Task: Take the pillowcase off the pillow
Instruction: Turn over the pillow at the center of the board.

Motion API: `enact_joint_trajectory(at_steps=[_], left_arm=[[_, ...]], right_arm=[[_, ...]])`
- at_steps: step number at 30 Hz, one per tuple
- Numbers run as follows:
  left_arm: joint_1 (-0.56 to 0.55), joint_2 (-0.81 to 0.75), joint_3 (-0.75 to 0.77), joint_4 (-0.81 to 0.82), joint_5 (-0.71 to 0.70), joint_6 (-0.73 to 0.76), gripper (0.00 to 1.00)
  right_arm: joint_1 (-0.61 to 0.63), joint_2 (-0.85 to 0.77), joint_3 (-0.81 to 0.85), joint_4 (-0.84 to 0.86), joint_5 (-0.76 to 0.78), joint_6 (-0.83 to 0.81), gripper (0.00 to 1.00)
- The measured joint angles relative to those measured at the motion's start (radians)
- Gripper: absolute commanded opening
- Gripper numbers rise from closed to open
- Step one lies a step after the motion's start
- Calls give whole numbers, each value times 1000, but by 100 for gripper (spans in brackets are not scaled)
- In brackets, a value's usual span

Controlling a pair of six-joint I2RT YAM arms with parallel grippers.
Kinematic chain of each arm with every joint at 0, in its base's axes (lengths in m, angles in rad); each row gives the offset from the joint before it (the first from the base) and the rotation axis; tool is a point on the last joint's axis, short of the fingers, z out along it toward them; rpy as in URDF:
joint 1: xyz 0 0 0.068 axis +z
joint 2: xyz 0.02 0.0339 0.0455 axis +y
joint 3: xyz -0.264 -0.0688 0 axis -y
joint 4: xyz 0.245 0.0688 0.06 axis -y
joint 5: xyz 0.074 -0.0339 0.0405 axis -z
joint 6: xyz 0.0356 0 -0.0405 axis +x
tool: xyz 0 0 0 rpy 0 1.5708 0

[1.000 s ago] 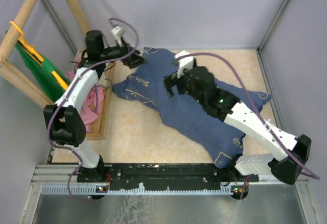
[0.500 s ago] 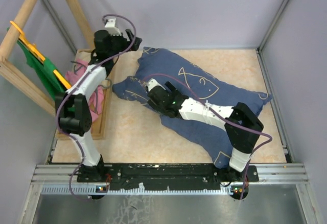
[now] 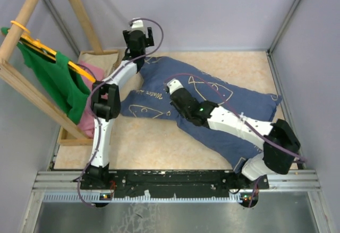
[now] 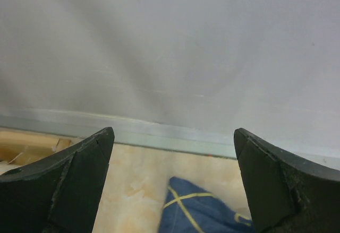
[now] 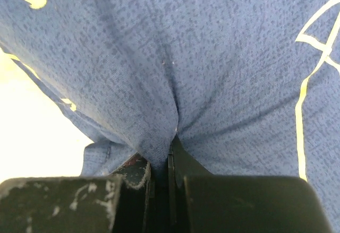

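The navy-blue pillowcase [image 3: 234, 97] with yellow fish outlines lies across the table, plump from what fills it. The pillow is hidden inside it. My right gripper [image 3: 178, 96] sits low on the pillowcase's left-middle part. In the right wrist view the right gripper [image 5: 171, 143] is shut, and a fold of the pillowcase [image 5: 228, 58] is pinched between its fingers. My left gripper [image 3: 140, 33] is stretched to the back of the table above the pillowcase's far corner. The left gripper [image 4: 172, 132] is open and nothing is between its fingers. Below them lies the pillowcase corner [image 4: 196, 212].
A wooden frame [image 3: 32, 15] leans at the far left with a green cloth [image 3: 58, 79] hanging on it. A pink cloth [image 3: 87, 117] lies in a wooden tray [image 3: 106, 58] beside it. The grey back wall [image 4: 170, 47] is close in front of the left gripper.
The right gripper has come down on the pillowcase and shut on a fold of it. The left arm has swung right toward the back wall. The green cloth hangs wider.
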Motion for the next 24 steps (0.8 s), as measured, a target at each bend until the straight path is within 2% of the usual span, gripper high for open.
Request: enact_joint_trajectory(at_steps=[2,4,7,10,12,14,17,20,24], left_arm=[[-38,3,4,2,-82,70,100],[-67,-7,-18,24,-141,100,100],[-97,-118,-203,56,-137,119,99],[-88,-314,-401,41,-50,117,100],[-71,-460,-459,0,58,106,100],[-51,-614,-467,-31,228,91,100],[-29,-819,-464,-54,464,99,100],[-24,-968,-462,-91,725,141,100],[-31,-1071,-499,-101,1115,188,100]], right_arm=[[-29,-56,-15,-25,-93,10,0],[-105,-114,-20,-53,-280,42,0],[-336,-202,-19,-61,-622,130,0],[-533,-234,33,-95,-847,201,0],[-591,-230,97,-128,-949,246,0],[-613,-218,146,-101,-1081,361,0],[-623,-183,134,195,-1301,745,0],[-661,-61,98,766,-1477,1305,0],[-754,179,96,1282,-1596,1736,0]])
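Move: The right gripper is already shut on the pillowcase near the pillow's near edge; the pillow's middle lies about 12 cm to its right, roughly level with it fore and aft and some 8 cm lower, with the far-left corner about 24 cm ahead and 5 cm left. The open left gripper hovers past that corner, which is roughly 6 cm back, 5 cm right and 12 cm below. From the left gripper, the pillow's middle is 30 cm back and 22 cm right, and the wooden box 20 cm back and 19 cm left. Keep the right fingers shut on the case and haul the pillow up some 22 cm, rolling that wrist about 100 degrees left side up and tipping it down, easing forward at the end. Draw the open left gripper back from the far wall, first level, then sweeping steeply up and slightly right above the pillow's left end, swinging clockwise and tipping its fingers upward. ##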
